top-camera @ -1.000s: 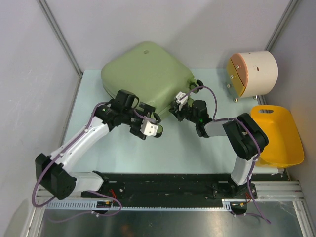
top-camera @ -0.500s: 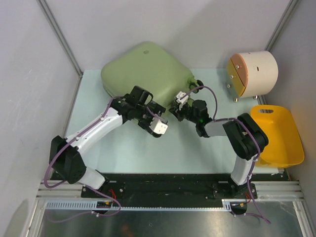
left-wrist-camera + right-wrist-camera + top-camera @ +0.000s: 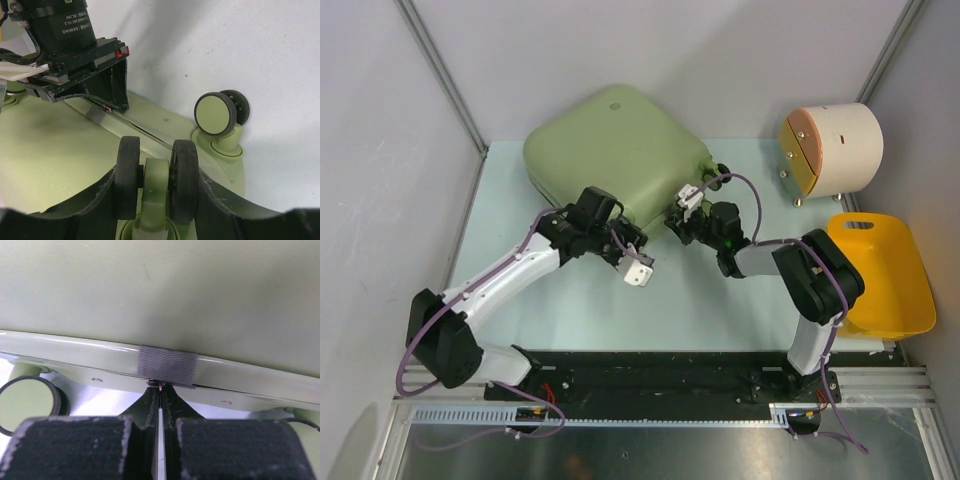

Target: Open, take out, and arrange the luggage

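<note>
The pale green luggage [image 3: 615,150] lies flat and closed at the back of the table. My left gripper [image 3: 623,238] is at its near edge. In the left wrist view its fingers [image 3: 225,210] press both sides of a black double wheel [image 3: 182,170], so my left gripper [image 3: 157,187] is shut on that wheel. A second wheel [image 3: 215,114] stands further right. My right gripper [image 3: 674,220] is at the same edge, and its body [image 3: 75,50] shows in the left wrist view. My right gripper [image 3: 160,392] is shut on a thin zip pull at the seam, just under a grey tape patch [image 3: 167,365].
A cream drum [image 3: 835,148] lies on its side at the back right. A yellow basket [image 3: 880,275] sits at the right edge beside the right arm. Grey walls close in on the left, the back and the right.
My left arm swung in toward the luggage's near edge and its jaws closed from wide open onto the wheel. The right arm and the luggage have not moved.
</note>
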{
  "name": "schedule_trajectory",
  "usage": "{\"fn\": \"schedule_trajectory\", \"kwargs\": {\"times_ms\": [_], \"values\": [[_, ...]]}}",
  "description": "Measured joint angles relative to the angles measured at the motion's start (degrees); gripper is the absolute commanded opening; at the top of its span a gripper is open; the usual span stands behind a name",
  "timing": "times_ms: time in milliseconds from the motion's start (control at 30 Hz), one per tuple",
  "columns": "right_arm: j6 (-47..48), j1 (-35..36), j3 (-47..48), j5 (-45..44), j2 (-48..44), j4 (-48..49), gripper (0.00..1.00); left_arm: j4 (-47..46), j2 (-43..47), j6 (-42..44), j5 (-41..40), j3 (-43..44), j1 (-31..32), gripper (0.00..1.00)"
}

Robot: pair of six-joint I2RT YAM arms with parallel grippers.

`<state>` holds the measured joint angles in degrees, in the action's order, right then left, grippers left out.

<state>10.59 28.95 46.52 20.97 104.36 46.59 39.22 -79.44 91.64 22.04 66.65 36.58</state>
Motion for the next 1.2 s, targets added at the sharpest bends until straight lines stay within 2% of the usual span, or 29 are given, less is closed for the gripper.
{"fn": "schedule_trajectory", "kwargs": {"times_ms": [200,433,667,933,1200], "values": [[1.25,-2.08,0.0,-1.7,-1.66,-2.54,0.0,-3.26,3.41,1.05,-1.38,-4.13,0.0,0.0],[5.25,-6.03,0.0,-1.25,-3.02,-5.49,0.0,-1.46,6.95,2.73,-0.94,-6.43,-1.92,0.0],[12.04,-10.62,-0.04,3.98,-3.13,-6.03,0.0,-0.22,10.01,6.56,1.77,-8.74,-4.9,0.0],[16.04,-13.64,-0.13,13.33,-0.17,-1.09,0.0,-0.33,11.08,10.97,5.77,-10.29,-7.78,0.0],[14.67,-16.63,-1.18,11.69,0.07,3.65,0.0,4.07,8.87,11.43,7.32,-7.37,-9.29,0.0]]}}
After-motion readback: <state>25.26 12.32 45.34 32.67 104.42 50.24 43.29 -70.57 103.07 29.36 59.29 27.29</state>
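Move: My right hand already holds the zipper pull beside the seam's grey patch. The luggage's far upper wheel lies about 12 cm ahead, 11 cm to the right and 7 cm above it; the far lower wheel is some 4 cm ahead, 9 cm right and 7 cm below. My left hand already grips the near upper wheel, with the zipper pull some 4 cm ahead, 12 cm right and 7 cm below it. My right hand, fingers shut on the zipper pull, drags it along the seam to the right and somewhat forward, about 12 cm towards the far wheels, stalling briefly partway while the fingers tilt upward, then going on. My left hand keeps its grip on the near wheel and draws it some 5 cm left and slightly back, against the pull. ##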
